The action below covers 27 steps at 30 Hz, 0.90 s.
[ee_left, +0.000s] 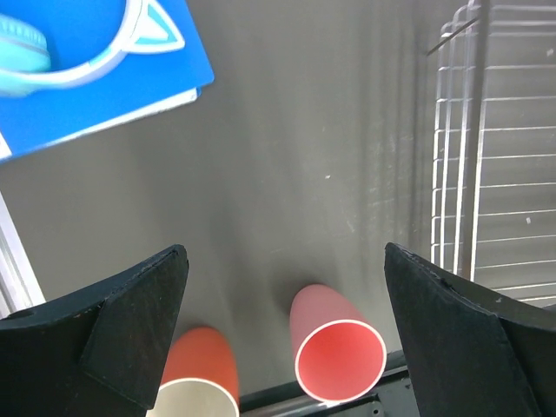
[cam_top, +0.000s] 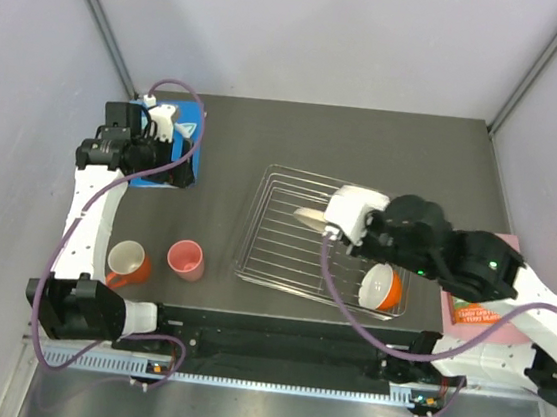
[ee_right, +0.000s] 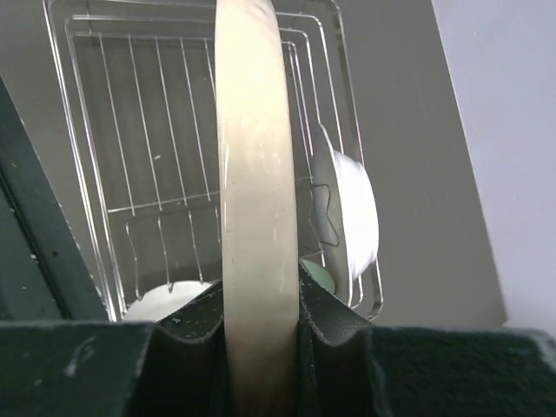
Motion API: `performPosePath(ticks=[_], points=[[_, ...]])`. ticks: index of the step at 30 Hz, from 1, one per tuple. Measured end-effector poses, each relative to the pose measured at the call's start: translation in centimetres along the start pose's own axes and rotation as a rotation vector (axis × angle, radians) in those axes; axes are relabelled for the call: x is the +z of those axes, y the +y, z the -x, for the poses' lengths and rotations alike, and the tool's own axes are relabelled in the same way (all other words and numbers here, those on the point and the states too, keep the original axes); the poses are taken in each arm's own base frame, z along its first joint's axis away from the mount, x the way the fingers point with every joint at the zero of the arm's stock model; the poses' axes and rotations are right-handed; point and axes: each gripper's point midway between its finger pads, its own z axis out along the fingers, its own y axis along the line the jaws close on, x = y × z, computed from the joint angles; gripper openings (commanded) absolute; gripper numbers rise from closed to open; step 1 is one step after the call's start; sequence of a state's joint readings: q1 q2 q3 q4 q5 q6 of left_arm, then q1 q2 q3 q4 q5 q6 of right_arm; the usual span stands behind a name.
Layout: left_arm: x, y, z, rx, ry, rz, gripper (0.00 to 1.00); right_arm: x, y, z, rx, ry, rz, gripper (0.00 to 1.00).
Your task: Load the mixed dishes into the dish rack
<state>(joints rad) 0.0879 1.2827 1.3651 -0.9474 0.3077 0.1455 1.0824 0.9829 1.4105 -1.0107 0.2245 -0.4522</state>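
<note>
My right gripper (cam_top: pixel 329 220) is shut on a cream-rimmed plate (ee_right: pixel 252 174) and holds it on edge above the silver wire dish rack (cam_top: pixel 274 230). The plate shows as a thin sliver in the top view (cam_top: pixel 308 215). An orange bowl with a white inside (cam_top: pixel 382 287) lies in the rack's near right corner. In the right wrist view a white dish (ee_right: pixel 354 217) stands at the rack's (ee_right: pixel 113 130) right side, with a bit of mint green (ee_right: pixel 318 274) beside it. My left gripper (cam_top: pixel 168 161) is open and empty above the table. The pink cup (cam_top: pixel 186 258) and the orange mug (cam_top: pixel 127 263) stand left of the rack, and both show low between the fingers: the cup (ee_left: pixel 339 354) and the mug (ee_left: pixel 200 382).
A flat blue board (cam_top: pixel 196 124) with a teal ring-shaped object (ee_left: pixel 52 61) lies at the far left under my left arm. A pink flat thing with a label (cam_top: pixel 473 313) lies right of the rack, partly under my right arm. Grey walls stand on three sides.
</note>
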Motion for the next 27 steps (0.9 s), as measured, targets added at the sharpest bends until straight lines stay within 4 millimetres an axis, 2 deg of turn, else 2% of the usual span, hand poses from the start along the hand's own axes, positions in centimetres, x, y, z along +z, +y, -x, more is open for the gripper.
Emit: performPosePath(ticks=[2,5,9,15,22,27], points=[[0.3,0.3,-0.3,-0.003,0.018,0.010,0.99,1.2,0.7,0.2,-0.053,0.036,0.013,0.00],[0.3,0.5,-0.5,-0.001,0.028,0.022,0.99,2.5,1.4,-0.7,-0.112,0.097,0.010,0.00],[0.3,0.7,-0.5,0.000,0.029,0.031,0.99,1.9,1.4,-1.9,-0.150,0.129,-0.015,0.00],[0.5,0.7,-0.6,-0.002,0.034,0.030,0.99,0.8,1.0,-2.4,-0.156,0.122,-0.051,0.00],[1.0,0.7,-1.5,-0.009,0.058,0.027,0.99,1.9,2.9,-5.1,-0.187,0.204,-0.009,0.00],[1.4,0.7,-2.2,-0.020,0.070,0.024,0.99,2.4,3.9,-6.2,-0.195,0.230,0.021,0.00]])
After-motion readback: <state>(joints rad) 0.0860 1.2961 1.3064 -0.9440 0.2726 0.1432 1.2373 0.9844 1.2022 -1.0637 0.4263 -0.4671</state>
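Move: The pink-and-cream plate is already gripped in the right hand, on edge above the dish rack; the rack's middle lies about 6 cm ahead of that hand, 8 cm to its left and 27 cm below. Around 27 cm down too, the orange bowl sits some 6 cm back and 8 cm right, the green bowl 8 cm ahead and 10 cm right, the white dish 18 cm straight ahead. From the left hand, the rack's middle is about 40 cm right, 9 cm back and 20 cm below. The plate, still pinched at its rim, is lowered on edge towards the rack by the right hand, about 7 cm in two stages with a brief check between them. The hand first swings slightly left, then eases back right by about 3 cm, while its left side tips down some 15 degrees so the fingers point more steeply at the rack. The empty left hand, wide open, sinks about 2.5 cm. ##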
